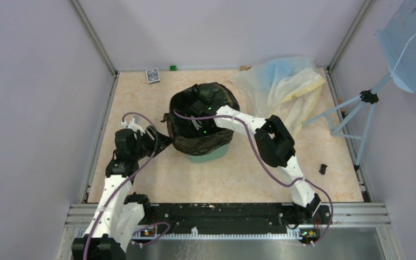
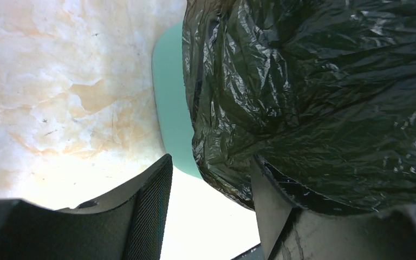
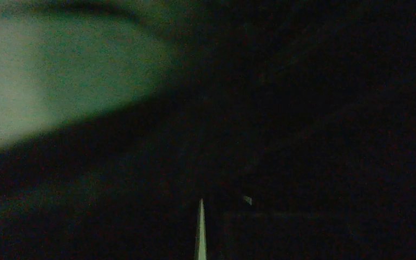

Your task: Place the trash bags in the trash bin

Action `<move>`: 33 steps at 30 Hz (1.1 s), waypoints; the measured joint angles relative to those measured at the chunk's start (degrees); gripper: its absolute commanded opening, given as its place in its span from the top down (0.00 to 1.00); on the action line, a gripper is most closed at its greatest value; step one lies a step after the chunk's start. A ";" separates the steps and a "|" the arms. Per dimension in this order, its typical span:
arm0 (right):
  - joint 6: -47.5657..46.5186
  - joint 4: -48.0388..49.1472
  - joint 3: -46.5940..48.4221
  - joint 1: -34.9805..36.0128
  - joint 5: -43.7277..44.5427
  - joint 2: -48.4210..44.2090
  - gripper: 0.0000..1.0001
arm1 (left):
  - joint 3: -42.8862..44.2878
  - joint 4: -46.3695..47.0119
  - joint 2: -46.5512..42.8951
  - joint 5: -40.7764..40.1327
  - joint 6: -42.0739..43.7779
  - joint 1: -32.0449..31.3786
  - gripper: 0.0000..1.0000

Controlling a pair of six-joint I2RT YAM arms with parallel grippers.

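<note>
The black trash bag is draped over the rim of the mint-green trash bin, lining it and hanging down its outer walls. My left gripper stands open at the bin's left side. In the left wrist view the crinkly bag fills the right half, the bin's wall shows beside it, and my left gripper has its right finger against the bag's lower fold. My right gripper reaches down inside the lined bin. Its wrist view is almost black, and the jaws look shut.
A pale translucent plastic heap lies at the back right. A light-blue perforated panel stands on a tripod at the right. A small patterned box and a green block sit by the back wall. A small black piece lies right.
</note>
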 measured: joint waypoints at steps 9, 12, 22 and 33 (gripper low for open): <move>0.90 -0.50 0.07 -0.17 0.63 -5.27 0.92 | 1.03 -2.23 -1.46 -1.86 0.76 0.00 0.40; 1.09 -0.57 0.94 -0.22 0.85 -9.88 0.89 | 1.55 -3.19 -0.87 -1.90 1.27 0.00 0.40; 1.70 -0.81 5.62 -0.52 0.81 -18.49 0.64 | 6.62 -6.51 -0.66 -3.04 3.98 0.00 0.40; 4.24 5.22 -2.56 -3.15 -6.51 -20.52 0.69 | 8.98 -8.44 0.22 -4.07 6.12 0.00 0.39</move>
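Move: The right hand is deep inside the black trash bag lining the green trash bin. The middles of both bag and bin are roughly 10 cm above it, about 1 cm ahead and level sideways. The clear plastic bag lies some 27 cm to its right and 12 cm farther out. From the left hand, the trash bag's middle is about 13 cm right, 4 cm ahead and 4 cm lower. Straight up from the bottom of the bag, the right hand rises nearly 18 cm towards the bag's mouth, then settles back a couple of centimetres. On the way its wrist tilts some 20 degrees so the fingers swing to point down and left, and they open from shut to about a third. The left hand, fingers still open, eases up about 3 cm beside the near-left rim. ##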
